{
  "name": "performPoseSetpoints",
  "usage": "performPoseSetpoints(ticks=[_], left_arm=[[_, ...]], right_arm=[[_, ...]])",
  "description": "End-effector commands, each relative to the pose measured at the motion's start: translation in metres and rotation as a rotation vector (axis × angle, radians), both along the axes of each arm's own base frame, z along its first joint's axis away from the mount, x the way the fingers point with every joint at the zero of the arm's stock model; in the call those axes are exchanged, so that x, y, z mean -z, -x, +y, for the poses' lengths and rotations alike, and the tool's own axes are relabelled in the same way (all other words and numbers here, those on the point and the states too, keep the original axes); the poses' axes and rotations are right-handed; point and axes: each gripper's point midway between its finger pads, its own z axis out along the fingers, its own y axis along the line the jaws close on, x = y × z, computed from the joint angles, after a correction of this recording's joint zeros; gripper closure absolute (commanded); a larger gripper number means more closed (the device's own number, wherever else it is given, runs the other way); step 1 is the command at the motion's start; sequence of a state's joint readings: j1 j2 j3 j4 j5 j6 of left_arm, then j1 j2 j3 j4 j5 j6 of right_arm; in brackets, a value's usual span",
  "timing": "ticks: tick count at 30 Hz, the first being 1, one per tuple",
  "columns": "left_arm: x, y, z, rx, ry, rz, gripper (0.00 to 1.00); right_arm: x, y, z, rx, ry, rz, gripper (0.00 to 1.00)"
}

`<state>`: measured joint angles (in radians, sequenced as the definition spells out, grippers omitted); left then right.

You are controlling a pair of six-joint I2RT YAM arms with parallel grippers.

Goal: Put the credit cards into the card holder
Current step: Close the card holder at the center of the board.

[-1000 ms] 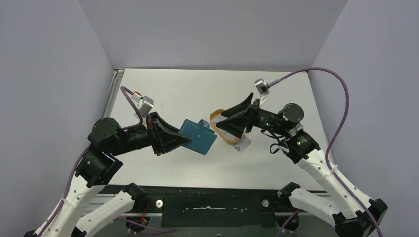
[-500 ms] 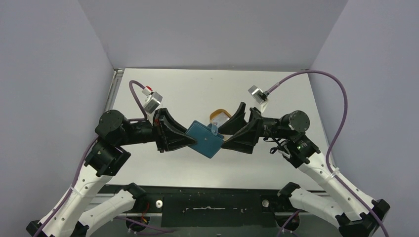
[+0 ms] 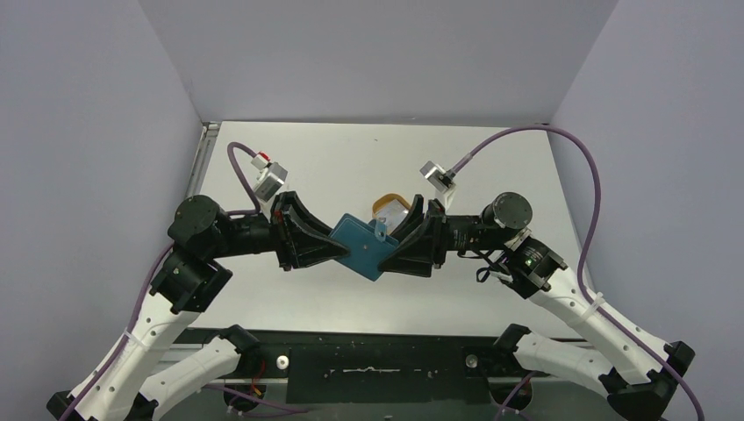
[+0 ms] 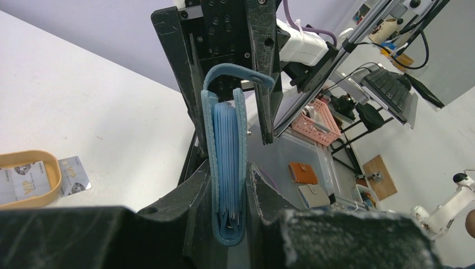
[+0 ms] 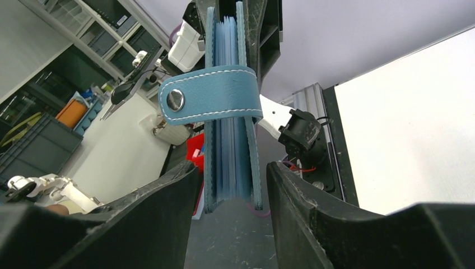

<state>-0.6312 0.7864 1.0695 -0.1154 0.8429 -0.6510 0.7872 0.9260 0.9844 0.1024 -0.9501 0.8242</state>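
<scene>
The card holder (image 3: 364, 248), a teal wallet folded shut, hangs above the table, and my left gripper (image 3: 338, 248) is shut on its spine end. In the left wrist view the card holder (image 4: 227, 140) stands on edge between the fingers, its light blue pockets showing. My right gripper (image 3: 395, 248) straddles the card holder's opposite edge. In the right wrist view the card holder (image 5: 229, 140) sits between the right gripper's (image 5: 231, 174) jaws with a small gap on each side. Its snap tab (image 5: 210, 101) wraps across. Credit cards (image 4: 22, 182) lie in an orange tray, and one credit card (image 4: 75, 174) lies beside it.
The orange-tan oval tray (image 3: 382, 207) rests on the white table just behind the two grippers. Grey walls close off the left, right and back of the table. A metal rail (image 3: 203, 145) runs along the left edge.
My right gripper moved toward the front of the table, to the card holder's free edge, and its jaws narrowed. My left gripper carried the card holder slightly right, then held still.
</scene>
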Motion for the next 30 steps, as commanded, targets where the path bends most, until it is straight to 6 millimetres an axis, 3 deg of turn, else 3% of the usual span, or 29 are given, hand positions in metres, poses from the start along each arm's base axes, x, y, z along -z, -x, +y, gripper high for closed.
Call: performPoseSetpoints(ticks=[1, 5, 12, 13, 15, 17, 18, 25, 30], left_arm=[[-0.034, 0.013, 0.007, 0.02, 0.079, -0.11, 1.0], [-0.034, 0.012, 0.006, 0.022, 0.084, -0.105, 1.0], [-0.037, 0.009, 0.005, 0.014, 0.101, -0.099, 0.98], [-0.035, 0.008, 0.006, 0.005, 0.102, -0.09, 0.84], [-0.032, 0.005, 0.007, -0.022, 0.112, -0.066, 0.45], [-0.03, 0.003, 0.008, -0.046, 0.145, -0.038, 0.27], [-0.027, 0.001, 0.008, -0.056, 0.169, -0.015, 0.24], [-0.018, -0.01, 0.007, -0.092, 0.289, 0.1, 0.22], [-0.016, -0.019, 0.005, -0.128, 0.276, 0.138, 0.28]], right_arm=[[-0.018, -0.001, -0.002, 0.031, -0.053, -0.027, 0.51], [-0.017, -0.006, 0.002, 0.052, -0.051, -0.021, 0.54], [-0.024, -0.009, 0.002, 0.078, -0.081, -0.028, 0.96], [-0.025, -0.011, 0.002, 0.088, -0.091, -0.03, 1.0], [-0.03, -0.013, -0.001, 0.123, -0.12, -0.035, 1.0], [-0.034, -0.018, -0.004, 0.168, -0.151, -0.044, 1.0], [-0.036, -0.02, -0.005, 0.187, -0.16, -0.046, 1.0], [-0.035, -0.032, -0.005, 0.256, -0.185, -0.036, 1.0], [-0.03, -0.035, 0.0, 0.269, -0.166, -0.031, 1.0]])
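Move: The card holder hangs in my left fingertips, its middle about 4 cm to the right of my left hand and level with it in height. From my right hand, its fingers half open around the near edge, the middle is some 4 cm left and 1 cm ahead. Far below my right hand, roughly 40 cm down, lie the orange tray, some 24 cm ahead and 6 cm right, and a loose card, 17 cm ahead and 14 cm right. I shut my half-open right fingers on the holder's right-hand edge, pinching both covers, and only then spread my left fingers wide and let go. With the holder in its grip, my right hand goes on forward, about 3 cm in all, turning clockwise some 15 degrees, while my freed left hand dips and edges forward about 2 cm each, tilting as it goes. ##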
